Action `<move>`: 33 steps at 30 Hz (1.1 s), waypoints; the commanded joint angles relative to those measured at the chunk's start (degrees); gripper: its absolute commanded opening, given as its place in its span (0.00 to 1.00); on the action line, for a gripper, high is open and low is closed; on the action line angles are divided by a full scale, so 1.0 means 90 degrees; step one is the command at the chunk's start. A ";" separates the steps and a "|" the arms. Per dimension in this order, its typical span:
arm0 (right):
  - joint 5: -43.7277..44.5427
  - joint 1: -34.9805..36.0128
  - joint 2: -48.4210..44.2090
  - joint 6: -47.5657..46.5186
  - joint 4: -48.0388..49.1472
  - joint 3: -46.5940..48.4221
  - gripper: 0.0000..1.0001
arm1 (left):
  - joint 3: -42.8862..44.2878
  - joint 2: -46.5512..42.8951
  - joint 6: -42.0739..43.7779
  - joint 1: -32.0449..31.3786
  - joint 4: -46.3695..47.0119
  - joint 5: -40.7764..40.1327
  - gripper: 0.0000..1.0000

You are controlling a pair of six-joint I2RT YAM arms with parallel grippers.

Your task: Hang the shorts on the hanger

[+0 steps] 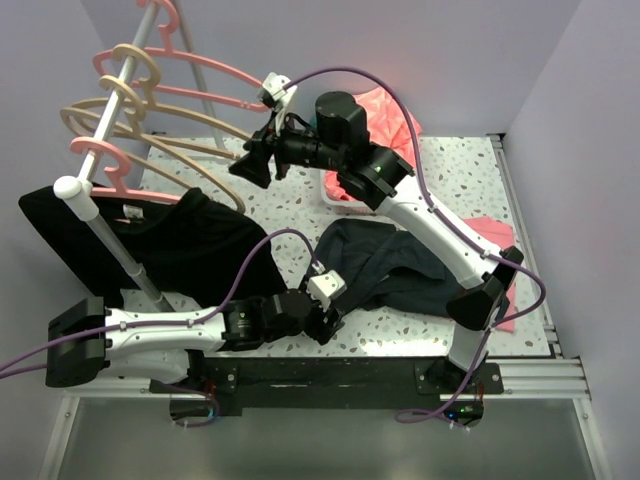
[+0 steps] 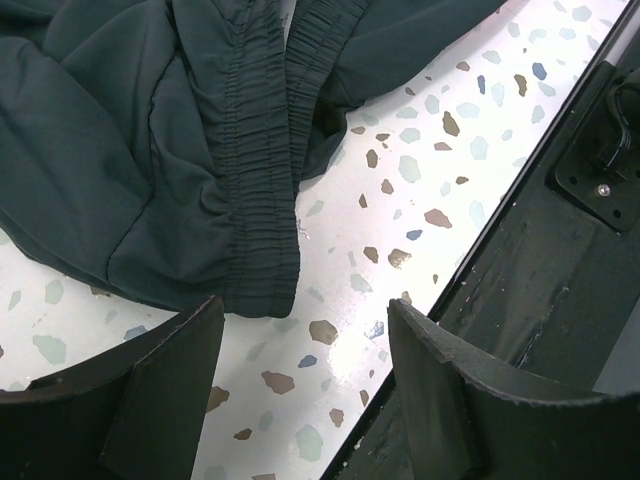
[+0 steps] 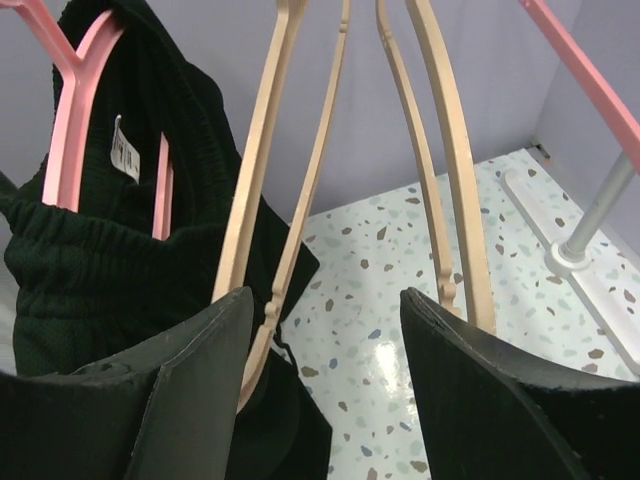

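The dark navy shorts point(image 1: 400, 265) lie crumpled on the speckled table, right of centre. In the left wrist view their elastic waistband point(image 2: 255, 180) ends just ahead of my left gripper point(image 2: 305, 335), which is open over bare table. My left gripper point(image 1: 326, 318) sits at the shorts' near-left edge. Beige hangers point(image 1: 190, 155) hang from the rail at the back left. My right gripper point(image 1: 250, 162) is open at their lower ends. In the right wrist view, two beige hanger arms point(image 3: 262, 200) point(image 3: 450, 190) rise just beyond my right gripper point(image 3: 325, 310), with nothing between its fingers.
A black T-shirt point(image 1: 150, 235) hangs on a pink hanger point(image 3: 60, 110) on the rack, whose pole point(image 1: 120, 250) slants to a base. A salmon-pink garment point(image 1: 385, 108) sits in a white basket point(image 1: 338, 200). Pink cloth point(image 1: 492, 235) lies at the right. The dark front rail point(image 2: 560, 240) borders the table.
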 commanded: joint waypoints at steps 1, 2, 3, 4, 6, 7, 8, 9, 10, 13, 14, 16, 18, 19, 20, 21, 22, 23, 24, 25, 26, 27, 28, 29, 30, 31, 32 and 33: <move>-0.0162 0.0139 0.0006 0.0097 0.0155 0.0725 0.64 | 0.0101 0.0020 0.0119 -0.0027 0.0213 0.0005 0.71; -0.0210 0.0169 0.0161 0.0058 0.0115 0.0833 0.64 | 0.0111 0.0020 0.0119 -0.0027 0.0213 0.0014 0.71; -0.0230 0.0189 0.0221 0.0048 0.0066 0.0999 0.64 | 0.0111 0.0020 0.0119 -0.0027 0.0213 0.0014 0.71; -0.0220 0.0256 0.0270 0.0019 -0.0002 0.1039 0.64 | 0.0101 0.0030 0.0119 -0.0027 0.0213 0.0014 0.71; -0.0191 0.0315 0.0329 -0.0049 -0.0012 0.1059 0.64 | 0.0101 0.0030 0.0119 -0.0028 0.0213 0.0014 0.71; -0.0152 0.0354 0.0339 -0.0059 -0.0003 0.1039 0.65 | 0.0101 0.0030 0.0119 -0.0027 0.0213 0.0005 0.71; -0.0113 0.0374 0.0348 -0.0069 0.0017 0.1010 0.65 | 0.0101 0.0040 0.0119 -0.0037 0.0213 0.0005 0.71; -0.0113 0.0374 0.0368 -0.0059 0.0017 0.1000 0.65 | 0.0101 0.0040 0.0119 -0.0028 0.0203 0.0005 0.71; -0.0123 0.0394 0.0387 -0.0069 -0.0012 0.1010 0.65 | 0.0101 0.0049 0.0119 -0.0027 0.0203 0.0005 0.71; -0.0094 0.0433 0.0514 -0.0137 -0.0168 0.1088 0.64 | 0.0101 0.0040 0.0128 -0.0027 0.0203 0.0005 0.71; -0.0016 0.0443 0.0553 -0.0166 -0.0236 0.1117 0.64 | 0.0101 0.0049 0.0138 -0.0027 0.0203 0.0005 0.71; 0.0043 0.0472 0.0661 -0.0274 -0.0363 0.1166 0.62 | 0.0111 0.0049 0.0148 -0.0027 0.0203 -0.0005 0.71; 0.0102 0.0482 0.0710 -0.0332 -0.0383 0.1166 0.58 | 0.0140 0.0069 0.0158 -0.0027 0.0193 0.0005 0.71; 0.0121 0.0472 0.0758 -0.0342 -0.0393 0.1166 0.51 | 0.0150 0.0059 0.0158 -0.0027 0.0193 0.0014 0.71; 0.0150 0.0472 0.0788 -0.0362 -0.0393 0.1166 0.47 | 0.0160 0.0069 0.0167 -0.0027 0.0193 0.0014 0.70; 0.0180 0.0482 0.0807 -0.0381 -0.0403 0.1205 0.43 | 0.0179 0.0079 0.0177 -0.0027 0.0164 0.0014 0.70; 0.0170 0.0472 0.0836 -0.0391 -0.0422 0.1225 0.34 | 0.0189 0.0089 0.0177 -0.0027 0.0154 0.0014 0.70; 0.0161 0.0472 0.0875 -0.0411 -0.0432 0.1254 0.31 | 0.0199 0.0079 0.0187 -0.0027 0.0144 0.0014 0.70; 0.0170 0.0472 0.0886 -0.0420 -0.0442 0.1293 0.27 | 0.0209 0.0079 0.0187 -0.0027 0.0115 0.0005 0.70; 0.0199 0.0472 0.0866 -0.0430 -0.0423 0.1303 0.16 | 0.0209 0.0069 0.0177 -0.0027 0.0115 -0.0005 0.69; 0.0219 0.0482 0.0847 -0.0440 -0.0394 0.1274 0.10 | 0.0218 0.0059 0.0177 -0.0027 0.0105 -0.0015 0.69; 0.0287 0.0472 0.0818 -0.0450 -0.0306 0.1245 0.00 | 0.0218 0.0059 0.0177 -0.0027 0.0105 -0.0015 0.69; 0.0316 0.0472 0.0759 -0.0450 -0.0267 0.1235 0.00 | 0.0218 0.0069 0.0168 -0.0027 0.0105 -0.0015 0.68; 0.0317 0.0472 0.0730 -0.0479 -0.0218 0.1206 0.00 | 0.0247 0.0059 0.0158 -0.0027 0.0105 -0.0015 0.68; 0.0317 0.0482 0.0700 -0.0508 -0.0150 0.1205 0.00 | 0.0248 0.0059 0.0158 -0.0027 0.0105 -0.0054 0.67; 0.0346 0.0472 0.0642 -0.0528 -0.0110 0.1196 0.00 | 0.0257 0.0069 0.0148 -0.0037 0.0096 -0.0073 0.67; 0.0346 0.0472 0.0612 -0.0528 -0.0081 0.1196 0.00 | 0.0277 0.0069 0.0138 -0.0028 0.0066 -0.0093 0.67; 0.0365 0.0482 0.0574 -0.0528 -0.0042 0.1196 0.00 | 0.0287 0.0030 0.0100 -0.0027 0.0056 -0.0151 0.67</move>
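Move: The end of the nearer tan hanger, the part facing the right hand, lies about 4 cm to its left, 2 cm back and 4 cm below. The farther tan hanger's end is some 4 cm ahead of the right hand, 4 cm left and 2 cm below; the hanging black garment is about 15 cm back, 12 cm left and 18 cm below. From the left hand the nearer tan hanger's end is roughly 15 cm ahead, 20 cm left and 29 cm above. The right hand arcs up, then about 5 cm left and down, and pinches the nearer tan hanger's end. ##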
